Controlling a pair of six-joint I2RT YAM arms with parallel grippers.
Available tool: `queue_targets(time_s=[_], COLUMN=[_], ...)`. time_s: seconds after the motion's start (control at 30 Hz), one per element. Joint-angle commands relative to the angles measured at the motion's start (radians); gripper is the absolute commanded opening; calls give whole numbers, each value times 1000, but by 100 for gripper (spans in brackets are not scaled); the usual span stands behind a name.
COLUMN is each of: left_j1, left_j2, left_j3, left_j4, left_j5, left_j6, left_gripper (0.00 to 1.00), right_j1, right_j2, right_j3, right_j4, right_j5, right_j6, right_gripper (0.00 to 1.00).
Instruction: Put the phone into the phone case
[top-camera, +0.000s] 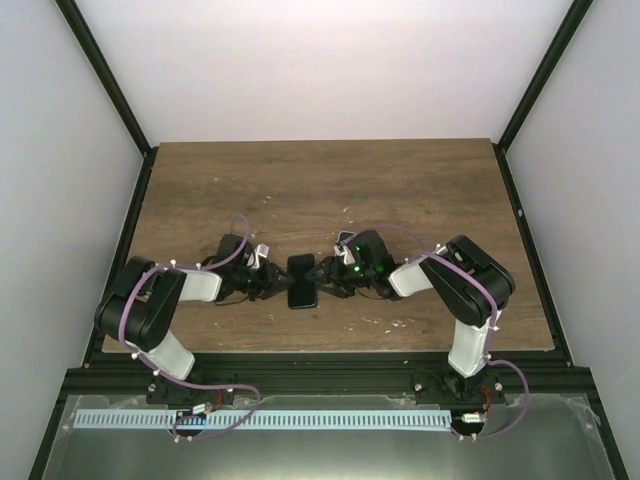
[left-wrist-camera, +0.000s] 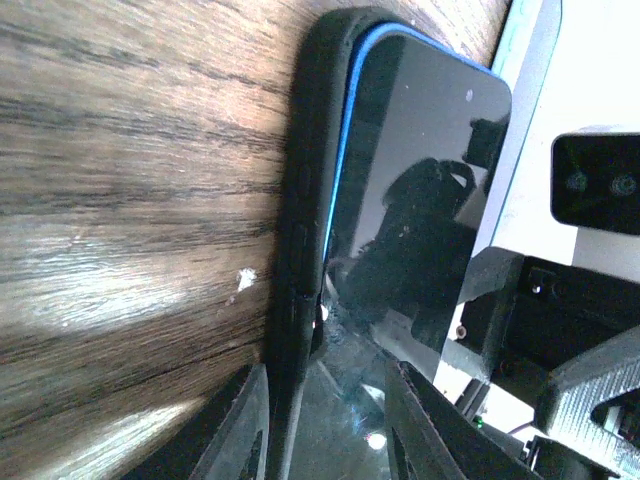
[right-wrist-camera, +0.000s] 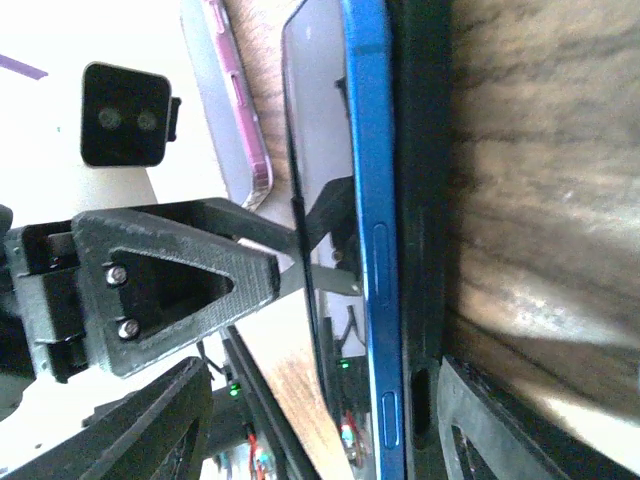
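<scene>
The blue-edged phone with its dark screen lies on the black phone case, between my two arms. Its blue side stands proud of the case wall. My left gripper is part open around the phone and case together, one finger on the case's table side. Its other finger stands off the screen. My right gripper straddles the opposite long edge, open. One right finger sits by the case back; the other stands well off the screen.
The wooden table stretches away behind the phone. A clear item with pink trim shows just beyond the phone. Both arms crowd the near middle of the table, with black frame rails along its edges.
</scene>
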Motion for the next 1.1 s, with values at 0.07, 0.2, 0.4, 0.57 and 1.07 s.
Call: queue_targets(time_s=[0.07, 0.2, 0.4, 0.57, 1.07], left_j1=[-33, -40, -50, -55, -55], left_j2=[-11, -33, -59, -70, -65], left_j3=[-35, -49, -53, -70, -90], left_j4=[-47, -52, -54, -37, -22], left_j5=[17, 16, 18, 7, 3], left_j6=[6, 6, -14, -29, -37], left_gripper=[38, 41, 41, 39, 36], right_j1=[28, 29, 29, 31, 40], right_j2=[-36, -35, -24, 2, -28], right_j3=[-50, -76, -93, -98, 13], right_j4=[359, 460, 534, 531, 87], right_j5=[-125, -122, -106, -117, -63], right_j6=[135, 177, 219, 223, -18], right_gripper=[62, 62, 63, 63, 37])
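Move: The blue-framed phone, lying over its black case, sits between the hands with its long sides pointing forward. Its middle is about 4 cm to the right of the left hand and 1 cm ahead. From the right hand it is about 4 cm to the left and level fore and aft, some 1 cm lower. A second phone lies about 8 cm to the right hand's right, 6 cm farther out and roughly 2 cm lower. The right hand, open fingers astride the phone and case's right edge, rises about 4 cm while drawing back a little over 1 cm and tipping its fingertips up nearly 15 degrees, levering that edge up, then sinks about 2 cm and narrows its fingers around the phone's blue side and the case. The left hand keeps its fingers astride the left edge, close to the table, and slides back about 2.5 cm along it, its opening hardly changed. ##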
